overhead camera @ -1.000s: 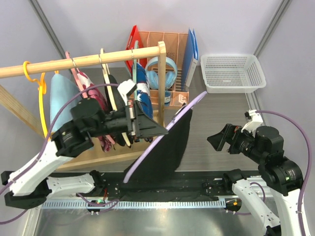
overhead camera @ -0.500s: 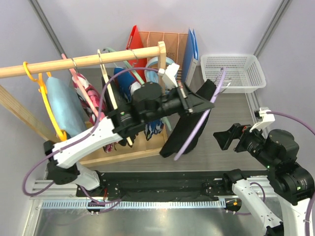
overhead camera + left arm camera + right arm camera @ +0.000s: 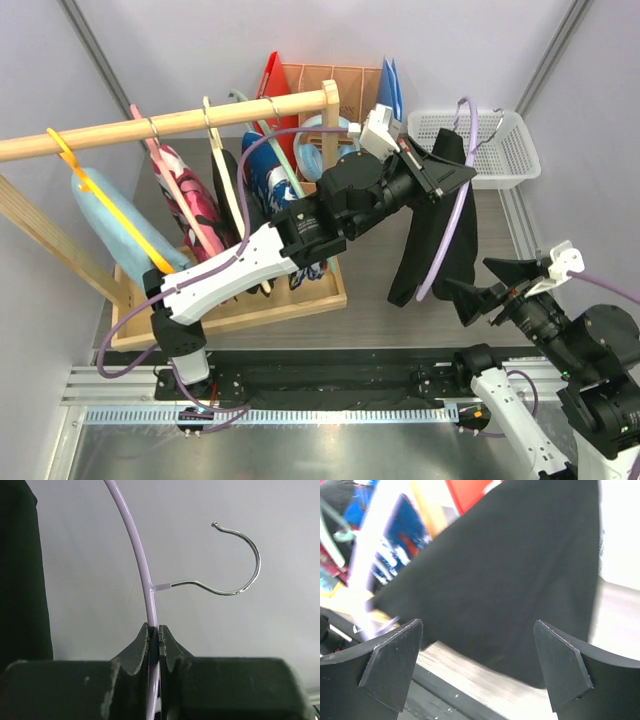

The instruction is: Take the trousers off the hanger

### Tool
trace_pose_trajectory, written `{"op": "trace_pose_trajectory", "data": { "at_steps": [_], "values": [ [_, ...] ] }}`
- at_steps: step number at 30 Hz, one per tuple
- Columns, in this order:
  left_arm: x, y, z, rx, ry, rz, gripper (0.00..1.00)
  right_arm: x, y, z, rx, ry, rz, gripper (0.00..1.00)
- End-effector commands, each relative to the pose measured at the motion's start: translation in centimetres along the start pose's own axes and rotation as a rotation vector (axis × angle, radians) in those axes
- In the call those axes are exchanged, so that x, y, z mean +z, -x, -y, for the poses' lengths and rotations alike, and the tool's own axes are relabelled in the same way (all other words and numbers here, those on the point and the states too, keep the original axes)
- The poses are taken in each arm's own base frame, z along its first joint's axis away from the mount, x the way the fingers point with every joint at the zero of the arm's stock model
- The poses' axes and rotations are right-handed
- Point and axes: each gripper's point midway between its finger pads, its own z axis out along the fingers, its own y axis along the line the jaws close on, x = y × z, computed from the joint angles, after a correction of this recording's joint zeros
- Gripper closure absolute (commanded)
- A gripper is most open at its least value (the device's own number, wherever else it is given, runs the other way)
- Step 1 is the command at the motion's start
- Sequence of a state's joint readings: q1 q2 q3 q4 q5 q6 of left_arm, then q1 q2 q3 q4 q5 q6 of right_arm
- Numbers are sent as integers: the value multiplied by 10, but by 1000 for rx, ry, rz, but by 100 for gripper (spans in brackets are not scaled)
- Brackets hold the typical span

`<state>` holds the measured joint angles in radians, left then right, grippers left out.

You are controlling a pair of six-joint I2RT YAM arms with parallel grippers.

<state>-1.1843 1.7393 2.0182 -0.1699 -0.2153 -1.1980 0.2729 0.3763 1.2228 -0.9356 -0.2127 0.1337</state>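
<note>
The black trousers point(image 3: 428, 245) hang in the air from a lilac hanger point(image 3: 448, 235), right of the rack. My left gripper point(image 3: 447, 176) is shut on the hanger's thin rod point(image 3: 143, 565) just below its metal hook point(image 3: 240, 577). In the left wrist view my left gripper point(image 3: 154, 632) pinches the rod, with black cloth point(image 3: 22, 580) at the left edge. Below and right of the trousers' hem, my right gripper point(image 3: 487, 283) is open. The right wrist view shows its jaws point(image 3: 477, 625) wide apart and empty, facing the black trousers point(image 3: 510, 570). The blue printed trousers point(image 3: 268, 182) stay on the rack.
The wooden rail point(image 3: 170, 124) also carries a pink floral garment point(image 3: 192, 205) and a light-blue cloth point(image 3: 115, 228) on a yellow hanger. A white basket point(image 3: 500, 148) stands at the back right. A wooden organiser point(image 3: 335, 85) with folders and headphones stands behind the rack.
My left arm has swung the hanger with the black trousers up and to the right, away from the rail. My right arm has risen, still open. The hung garments have swayed.
</note>
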Motion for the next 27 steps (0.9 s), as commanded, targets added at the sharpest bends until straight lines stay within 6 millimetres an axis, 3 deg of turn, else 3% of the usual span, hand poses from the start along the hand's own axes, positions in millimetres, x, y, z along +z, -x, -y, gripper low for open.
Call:
{"op": "trace_pose_trajectory", "data": {
  "at_steps": [1, 9, 12, 19, 25, 27],
  "values": [
    [-5, 52, 74, -44, -210, 165, 100, 0, 6, -18, -132, 129, 79, 2],
    [-1, 61, 83, -73, -232, 200, 100, 21, -12, -11, -165, 142, 34, 2],
    [1, 63, 86, -98, -241, 200, 100, 30, -12, -8, -167, 135, 38, 3],
    [-10, 78, 115, -117, -301, 226, 100, 43, -3, -13, -141, 167, 115, 5],
    [-11, 81, 116, -133, -298, 232, 100, 47, 2, -16, -118, 188, 163, 6],
    [-10, 78, 115, -144, -298, 221, 100, 52, 3, -4, -113, 124, 168, 6]
  ]
}}
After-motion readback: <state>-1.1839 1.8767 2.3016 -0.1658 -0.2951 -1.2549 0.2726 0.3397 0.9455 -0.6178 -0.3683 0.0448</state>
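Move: The left hand already holds the lilac hanger. The black trousers' middle hangs some 13 cm below this hand, about 3 cm back and 2 cm left; the metal hook sits about 6 cm above it, 3 cm ahead and 3 cm right. From the open, empty right hand, the trousers' middle is about 8 cm ahead, 5 cm left and slightly higher, and the hanger's near end is roughly level ahead, 9 cm left and 3 cm up. Pinching the hanger beside its hook all the while, the left hand lifts about 6 cm, edging slightly forward and rolling some 10 degrees so its right side rises. The right hand eases back a touch, then goes about 5 cm forward and left and sinks a little towards the lower part of the trousers, swinging slightly counter-clockwise with its fingers still wide open; whether they touch the cloth can't be seen. ##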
